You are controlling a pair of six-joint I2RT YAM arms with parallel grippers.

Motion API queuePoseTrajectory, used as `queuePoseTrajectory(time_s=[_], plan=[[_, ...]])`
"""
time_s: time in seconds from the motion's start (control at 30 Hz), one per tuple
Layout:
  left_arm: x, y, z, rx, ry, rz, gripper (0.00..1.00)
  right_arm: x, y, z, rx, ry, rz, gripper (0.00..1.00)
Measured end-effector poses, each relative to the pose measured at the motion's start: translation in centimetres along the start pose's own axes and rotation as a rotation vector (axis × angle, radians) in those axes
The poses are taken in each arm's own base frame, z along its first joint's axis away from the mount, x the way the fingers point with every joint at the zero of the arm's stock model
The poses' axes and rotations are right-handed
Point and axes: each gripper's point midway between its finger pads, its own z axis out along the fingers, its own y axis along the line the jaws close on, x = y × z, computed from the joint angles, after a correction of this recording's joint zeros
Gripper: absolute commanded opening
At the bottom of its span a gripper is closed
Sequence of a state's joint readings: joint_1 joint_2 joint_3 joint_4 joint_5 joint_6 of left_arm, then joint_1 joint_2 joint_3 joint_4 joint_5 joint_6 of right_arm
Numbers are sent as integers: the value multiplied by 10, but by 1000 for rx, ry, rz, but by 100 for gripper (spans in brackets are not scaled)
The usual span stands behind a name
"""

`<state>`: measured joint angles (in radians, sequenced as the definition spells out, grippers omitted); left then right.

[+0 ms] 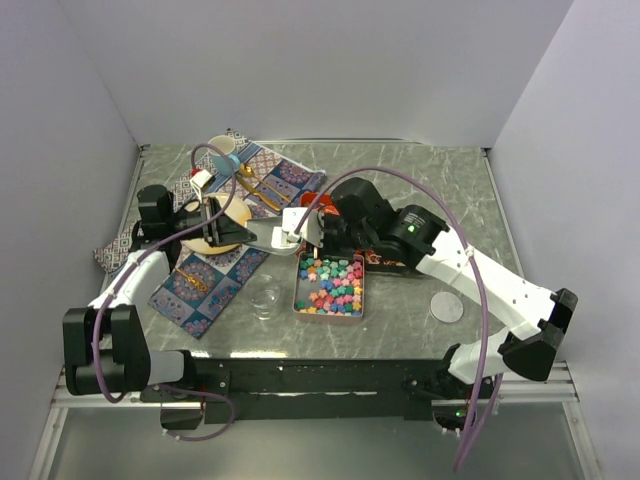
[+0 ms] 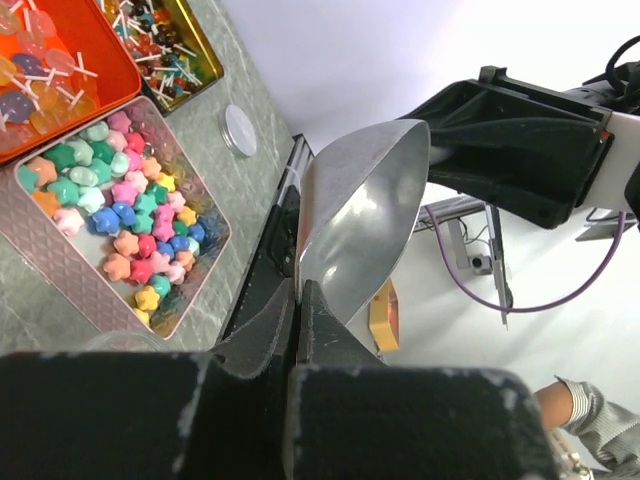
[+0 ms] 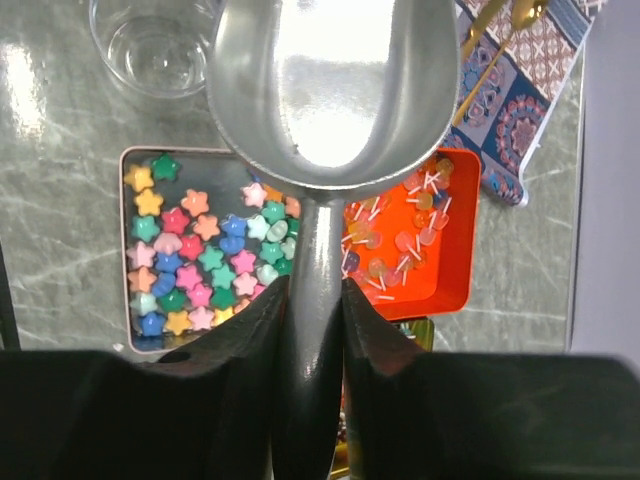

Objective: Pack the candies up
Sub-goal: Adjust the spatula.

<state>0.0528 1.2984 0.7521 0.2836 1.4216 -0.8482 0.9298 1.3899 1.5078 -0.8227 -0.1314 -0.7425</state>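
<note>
Pastel star candies (image 1: 333, 285) (image 2: 125, 215) (image 3: 195, 250) fill a pink tin (image 1: 297, 290) at the table's middle. Lollipop-like candies (image 3: 400, 235) lie in an orange tin (image 3: 450, 270) beside it. A silver scoop (image 1: 272, 240) (image 3: 330, 90) hangs above the tins with its bowl empty. My right gripper (image 3: 315, 295) (image 1: 300, 238) is shut on the scoop's handle. From the left, my left gripper (image 2: 297, 295) (image 1: 252, 235) is shut on the thin rim of the scoop's bowl (image 2: 360, 210).
A clear glass (image 1: 265, 298) (image 3: 150, 40) stands left of the pink tin and a round lid (image 1: 446, 306) lies to its right. A gold tin (image 2: 185, 45) holds more sweets. A patterned cloth (image 1: 205, 285) with gold cutlery (image 1: 255, 190) and a cup (image 1: 222, 148) covers the left.
</note>
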Motion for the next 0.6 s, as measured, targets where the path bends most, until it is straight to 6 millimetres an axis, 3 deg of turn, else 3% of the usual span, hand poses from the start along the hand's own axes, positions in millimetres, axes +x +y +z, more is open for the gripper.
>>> queuePoseTrajectory(time_s=[0.1,0.2,0.23,0.27,0.33,0.37,0.43,0.6], plan=[[0,1,-1,-3,-1,-19,1,-1,-2,1,-3,4,16,1],[0,3,-2,-7,-4,-32,1,1,-2,4,-18,21,14,0],[0,3,-2,-10,-6,-36,9,1,-2,5,-25,28,11,0],[0,5,-2,-15,-9,-45,23,1,-4,4,-33,34,6,0],[-4,7,-4,-32,-22,-42,63,1,-7,5,-50,36,7,0],[-10,10,-5,-53,-43,-25,73,1,-9,4,-68,32,6,0],[-29,13,-12,-110,-102,7,82,8,-8,2,-109,53,3,0],[-102,12,-56,-294,-296,150,87,53,-20,-11,-175,167,-41,0]])
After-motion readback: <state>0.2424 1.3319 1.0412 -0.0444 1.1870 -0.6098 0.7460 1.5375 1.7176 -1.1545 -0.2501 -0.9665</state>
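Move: The left hand, already pinching the spatula's bowl rim, has the bowl's middle about 4 cm to its right; the plate is 13 cm ahead and 12 cm left, some 24 cm below. The right hand grips the handle, the bowl 8 cm to its left and 2 cm ahead, slightly lower. About 26 cm below this hand, the star candy tin is 3 cm right and 1 cm back, the orange tin 4 cm right and 16 cm ahead. Forward, left and up goes the left hand, about 12 cm in all towards the side of the plate, once its fingers spring wide open and let go of the bowl rim; it swings some 25 degrees, mostly counter-clockwise. The right hand keeps its hold on the handle, drawing the spatula about 5 cm right, 3 cm forward and slightly down, its fingertips tipping down some 12 degrees. ##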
